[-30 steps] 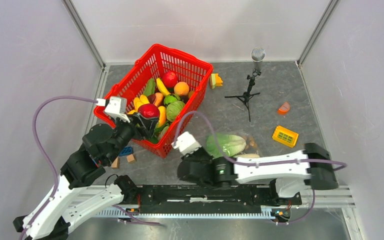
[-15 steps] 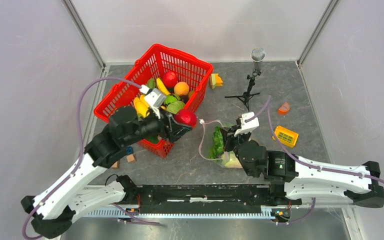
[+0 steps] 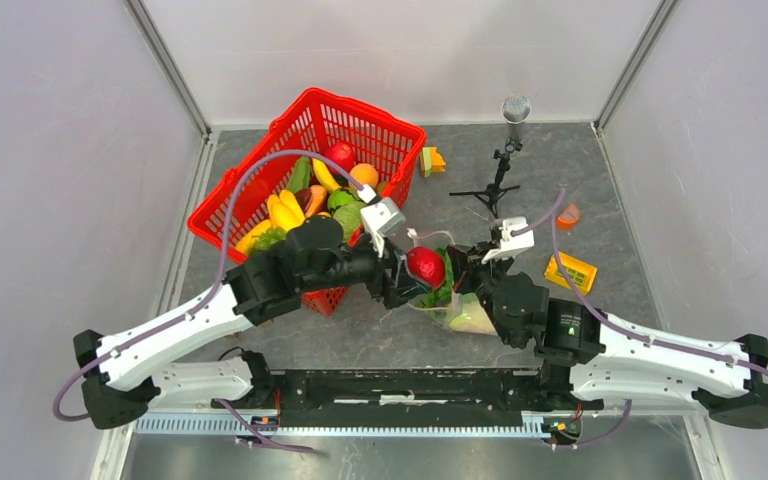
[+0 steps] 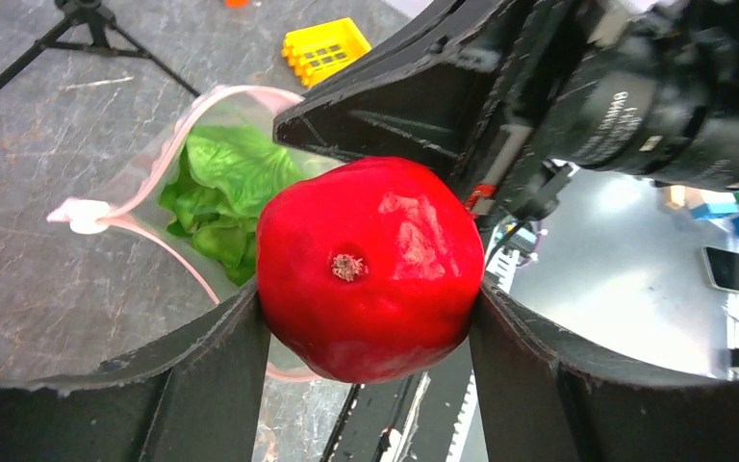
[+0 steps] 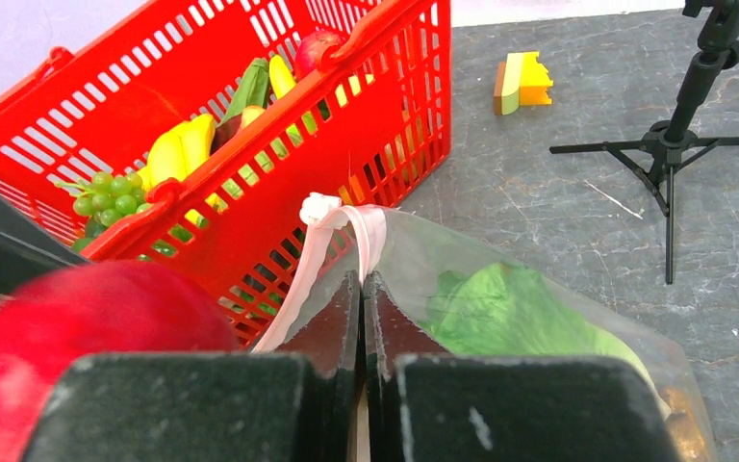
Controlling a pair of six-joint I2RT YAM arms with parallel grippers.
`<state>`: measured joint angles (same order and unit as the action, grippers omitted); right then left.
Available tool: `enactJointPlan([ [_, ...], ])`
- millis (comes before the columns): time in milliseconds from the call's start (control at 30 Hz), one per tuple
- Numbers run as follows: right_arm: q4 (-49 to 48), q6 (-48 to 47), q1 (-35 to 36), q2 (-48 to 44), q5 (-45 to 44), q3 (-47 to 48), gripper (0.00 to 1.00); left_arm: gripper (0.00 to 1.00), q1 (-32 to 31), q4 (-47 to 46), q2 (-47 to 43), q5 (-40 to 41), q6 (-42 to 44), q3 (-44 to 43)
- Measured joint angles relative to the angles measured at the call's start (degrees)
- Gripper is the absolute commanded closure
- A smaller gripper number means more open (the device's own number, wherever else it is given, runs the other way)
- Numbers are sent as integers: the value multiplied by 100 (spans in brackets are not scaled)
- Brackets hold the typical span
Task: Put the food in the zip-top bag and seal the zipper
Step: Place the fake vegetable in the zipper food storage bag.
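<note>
My left gripper (image 3: 423, 270) (image 4: 368, 296) is shut on a round red fruit (image 3: 426, 265) (image 4: 370, 265), one finger on each side. The fruit hangs just above the open mouth of the clear zip-top bag (image 3: 460, 322) (image 4: 144, 183) (image 5: 577, 279). Green lettuce (image 3: 438, 290) (image 4: 226, 178) (image 5: 505, 303) lies inside the bag. My right gripper (image 3: 465, 268) (image 5: 361, 289) is shut on the pale pink zipper (image 4: 168, 154) (image 5: 313, 250) and holds that edge up. In the right wrist view the red fruit (image 5: 77, 327) sits blurred at the lower left.
The red mesh basket (image 3: 250, 175) (image 5: 279, 135), left of the bag, holds bananas, grapes and other toy produce. A small tripod with a microphone (image 3: 500, 185) (image 5: 678, 125) stands behind the bag. A yellow block (image 3: 571, 271) (image 4: 332, 48), an orange slice (image 3: 567, 214) and a yellow-green piece (image 3: 431, 160) (image 5: 520, 82) lie about.
My left arm has carried the red fruit out of the basket and rightward to the bag's mouth. My right gripper has swung to the bag and lifted its pink edge.
</note>
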<state>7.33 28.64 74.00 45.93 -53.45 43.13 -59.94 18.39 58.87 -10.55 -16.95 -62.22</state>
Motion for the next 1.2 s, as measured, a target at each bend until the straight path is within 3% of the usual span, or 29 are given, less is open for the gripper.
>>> enactJointPlan([
  [367, -98, -48, -87, -199, 118, 0, 100, 54, -267, -4, 1008, 968, 15, -247],
  [533, -151, -87, -105, -398, 105, 0, 100, 43, -282, 0, 1471, 1119, 13, -595],
  [833, -144, -297, -105, -828, -269, 0, 100, 8, -282, 15, 2258, 688, 26, -1419],
  [867, -142, -319, -105, -898, -343, 0, 100, 0, -282, 35, 2310, 636, 37, -1519],
  [1200, 111, -407, -105, -1663, -1174, -35, 100, 0, -282, 109, 2487, 83, 225, -2190],
])
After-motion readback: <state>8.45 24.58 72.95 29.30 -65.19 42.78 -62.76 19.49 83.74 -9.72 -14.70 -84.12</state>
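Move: The left hand holds the red pomegranate; the bag mouth it is meant for opens about 5 cm to its right, 2 cm ahead and 5 cm below, with the green vegetable in the bag 6 cm right, level and some 11 cm down. The red basket sits roughly 23 cm left, 13 cm ahead and 14 cm below. From the right hand, pinching the rim, the mouth's middle is about 4 cm left, 2 cm back, 4 cm below. Left hand dips the pomegranate rightward into the bag, opens, rises; right, still pinching the rim, pulls 10 cm right-up. ##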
